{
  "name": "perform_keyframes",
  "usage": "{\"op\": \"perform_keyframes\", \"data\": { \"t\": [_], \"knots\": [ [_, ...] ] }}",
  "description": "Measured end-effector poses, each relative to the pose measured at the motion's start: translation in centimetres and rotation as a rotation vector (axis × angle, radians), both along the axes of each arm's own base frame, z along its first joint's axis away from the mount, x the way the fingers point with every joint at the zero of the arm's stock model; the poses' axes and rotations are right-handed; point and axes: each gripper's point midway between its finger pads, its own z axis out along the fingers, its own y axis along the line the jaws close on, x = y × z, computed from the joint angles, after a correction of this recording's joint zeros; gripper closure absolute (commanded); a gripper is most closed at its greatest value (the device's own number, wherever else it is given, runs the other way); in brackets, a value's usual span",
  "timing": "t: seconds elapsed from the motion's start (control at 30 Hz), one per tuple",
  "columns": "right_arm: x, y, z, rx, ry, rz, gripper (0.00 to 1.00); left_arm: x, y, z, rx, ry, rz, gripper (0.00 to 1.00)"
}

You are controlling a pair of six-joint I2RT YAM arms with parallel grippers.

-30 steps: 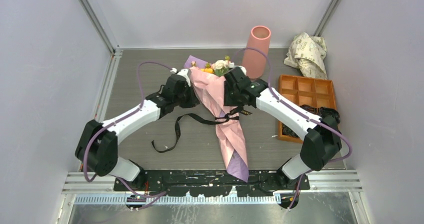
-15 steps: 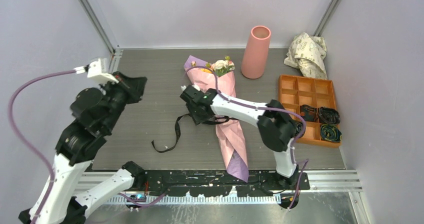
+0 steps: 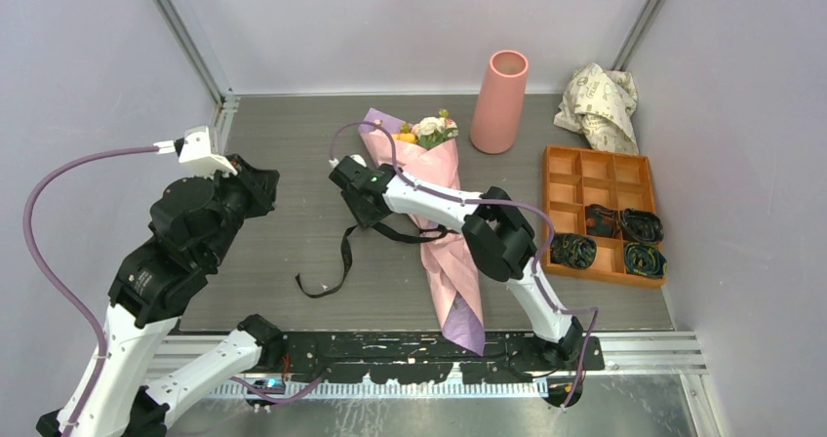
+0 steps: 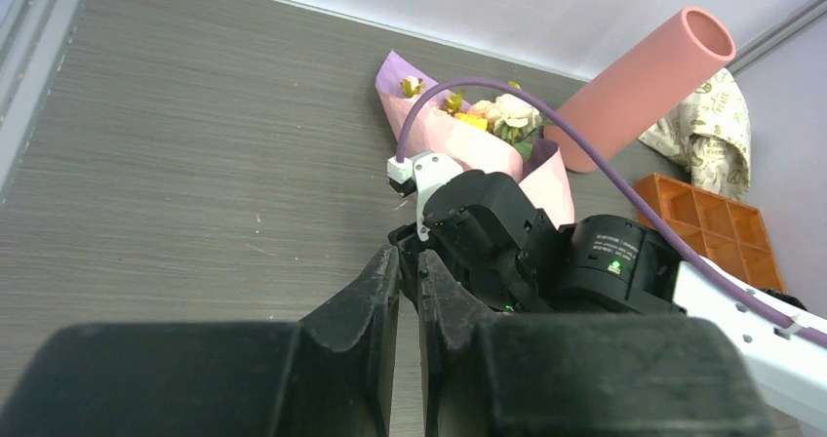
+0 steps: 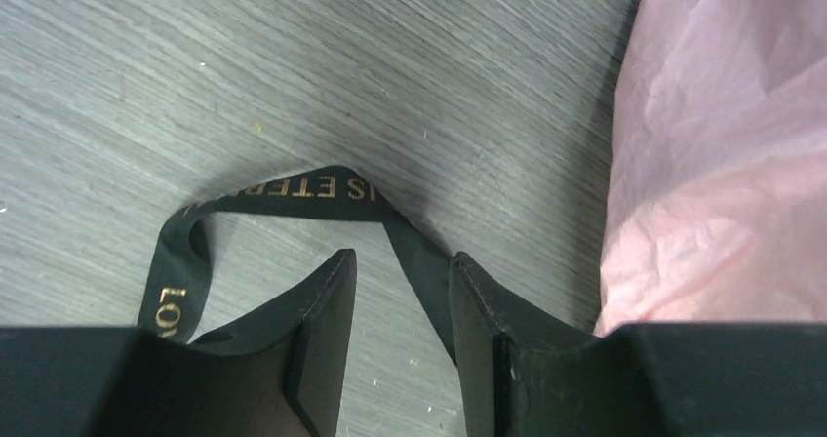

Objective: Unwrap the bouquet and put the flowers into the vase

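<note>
The bouquet (image 3: 447, 237) lies along the table, a long pink and lilac paper cone. Its flowers (image 3: 429, 128) sit at the far end, pointing towards the back wall, left of the upright salmon-pink vase (image 3: 499, 88). A black ribbon (image 3: 341, 257) is still looped round the cone's middle, and its loose tail trails left on the table. My right gripper (image 5: 402, 258) is open just left of the pink paper (image 5: 712, 164), low over the table, with a stretch of ribbon (image 5: 293, 185) running between its fingers. My left gripper (image 4: 408, 254) hangs raised at the left, its jaws parted by a narrow slit with nothing in it, looking down on the bouquet (image 4: 458, 139) and vase (image 4: 649, 81).
An orange compartment tray (image 3: 566, 169) stands at the right with black coiled ribbons (image 3: 634, 227) in its near cells. Crumpled cream printed paper (image 3: 597, 100) lies in the back right corner. Grey walls close in the table on three sides.
My left arm let go of the bouquet, swung away left and rose, its jaws parting slightly. My right arm crossed to the bouquet's left side and came down over the ribbon.
</note>
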Motion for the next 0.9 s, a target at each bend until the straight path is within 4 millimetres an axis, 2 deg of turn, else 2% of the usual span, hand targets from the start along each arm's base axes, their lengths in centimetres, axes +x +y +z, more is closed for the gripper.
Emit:
{"op": "perform_keyframes", "data": {
  "t": [0.2,0.3,0.57,0.7,0.9],
  "knots": [
    [0.4,-0.3,-2.2,-0.027,0.028,0.003,0.55,0.0,0.2,-0.1,0.010,0.003,0.010,0.84],
    [0.7,-0.2,-2.4,-0.009,0.043,0.003,0.57,0.0,0.3,-0.2,0.011,0.004,0.014,0.84],
    [1.3,0.3,-2.3,0.054,0.070,0.012,0.75,0.1,0.4,-0.5,0.017,0.011,0.019,0.83],
    [1.0,0.8,-2.3,0.077,0.091,0.030,0.82,0.1,0.4,-0.6,0.020,0.013,0.022,0.83],
    [0.3,1.3,-2.9,0.097,0.129,0.047,0.98,-0.2,0.7,-0.4,0.014,0.004,0.025,0.83]
  ]
}}
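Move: The black ribbon's loose tail crosses almost right under the right hand, some 4 cm down and about 1 cm ahead. From this hand, the knot on the wrapped bouquet is roughly 15 cm to the right and level fore and aft; the flower heads are about 20 cm ahead and 13 cm right, and the ribbon's free end some 11 cm back and 13 cm left. From the left hand, that crossing lies about 10 cm ahead, 15 cm right and 36 cm below. With its fingers half open and pointing steeply down, the right hand sinks about 2.5 cm onto the black ribbon's loose tail beside the bouquet, easing about 1 cm forward as it goes. Staying low, it then closes its fingers nearly shut and pinches the ribbon between the tips, while it edges about 1 cm left, away from the knot, and back by as much, the wrist tilting some 10 degrees. ##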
